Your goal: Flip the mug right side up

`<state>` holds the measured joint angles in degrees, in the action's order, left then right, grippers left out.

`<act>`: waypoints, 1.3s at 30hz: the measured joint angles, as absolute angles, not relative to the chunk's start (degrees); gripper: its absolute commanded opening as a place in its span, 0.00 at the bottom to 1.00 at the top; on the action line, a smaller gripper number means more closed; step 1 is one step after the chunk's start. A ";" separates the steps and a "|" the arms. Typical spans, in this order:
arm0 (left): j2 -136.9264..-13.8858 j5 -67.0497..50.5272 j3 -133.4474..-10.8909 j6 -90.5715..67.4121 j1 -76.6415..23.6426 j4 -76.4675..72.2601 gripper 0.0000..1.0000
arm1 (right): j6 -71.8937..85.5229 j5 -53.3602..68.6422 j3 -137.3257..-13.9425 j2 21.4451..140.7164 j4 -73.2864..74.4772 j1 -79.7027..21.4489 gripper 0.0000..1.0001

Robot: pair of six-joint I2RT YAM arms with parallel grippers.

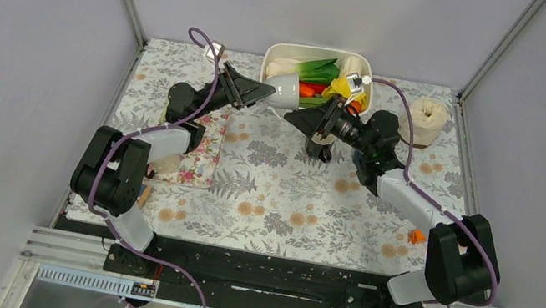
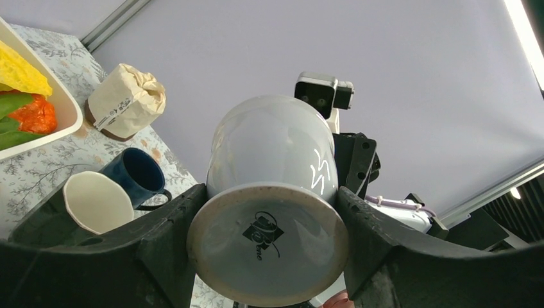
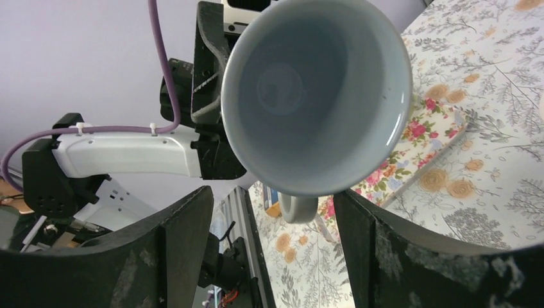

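A pale grey mug hangs in the air on its side, above the table's back middle. My left gripper is shut on its foot. In the left wrist view the mug's stamped base sits wedged between both black fingers, with the left gripper clamped across it. The mug's mouth faces the right wrist camera, handle pointing down. My right gripper stands open just in front of the rim, its jaws on either side of the handle and holding nothing. From above, the right gripper is just right of the mug.
A white tub of vegetables stands behind the mug. A dark blue mug and a dark mug with a white inside sit below the right gripper. A paper-wrapped bundle lies at back right, a floral cloth at left, a small orange piece near the right arm.
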<state>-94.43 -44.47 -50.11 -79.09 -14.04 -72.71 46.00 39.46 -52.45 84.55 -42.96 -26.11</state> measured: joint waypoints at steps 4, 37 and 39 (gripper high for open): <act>-93.89 -43.72 -49.71 -78.96 -14.83 -72.58 0.00 | 47.09 39.44 -52.45 85.45 -44.45 -26.89 0.74; -88.31 -40.69 -47.09 -72.07 -16.01 -67.35 0.99 | 45.58 35.83 -53.52 82.63 -36.75 -27.70 0.00; -87.37 -40.69 -47.09 -70.37 -14.20 -64.55 0.99 | 42.74 35.14 -55.16 82.11 -32.80 -27.70 0.00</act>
<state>-87.37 -40.69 -47.09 -70.37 -14.20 -64.55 42.74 35.14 -55.16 82.11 -32.80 -27.70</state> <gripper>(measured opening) 0.987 0.273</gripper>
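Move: The left hand still holds the grey mug by its base end; its handle lies about 4 cm right and 4 cm back of that hand. From the right hand the handle is some 2 cm left and 1 cm forward, between its open fingers, the mug's body about 5 cm forward and 4 cm left. Some 20 cm below, the black mug stands 10 cm right and 5 cm back, and the vegetable tray 12 cm forward and 6 cm right. The right hand eases about 1 cm left, pinching the mug's handle before the left fingers open and let go. ##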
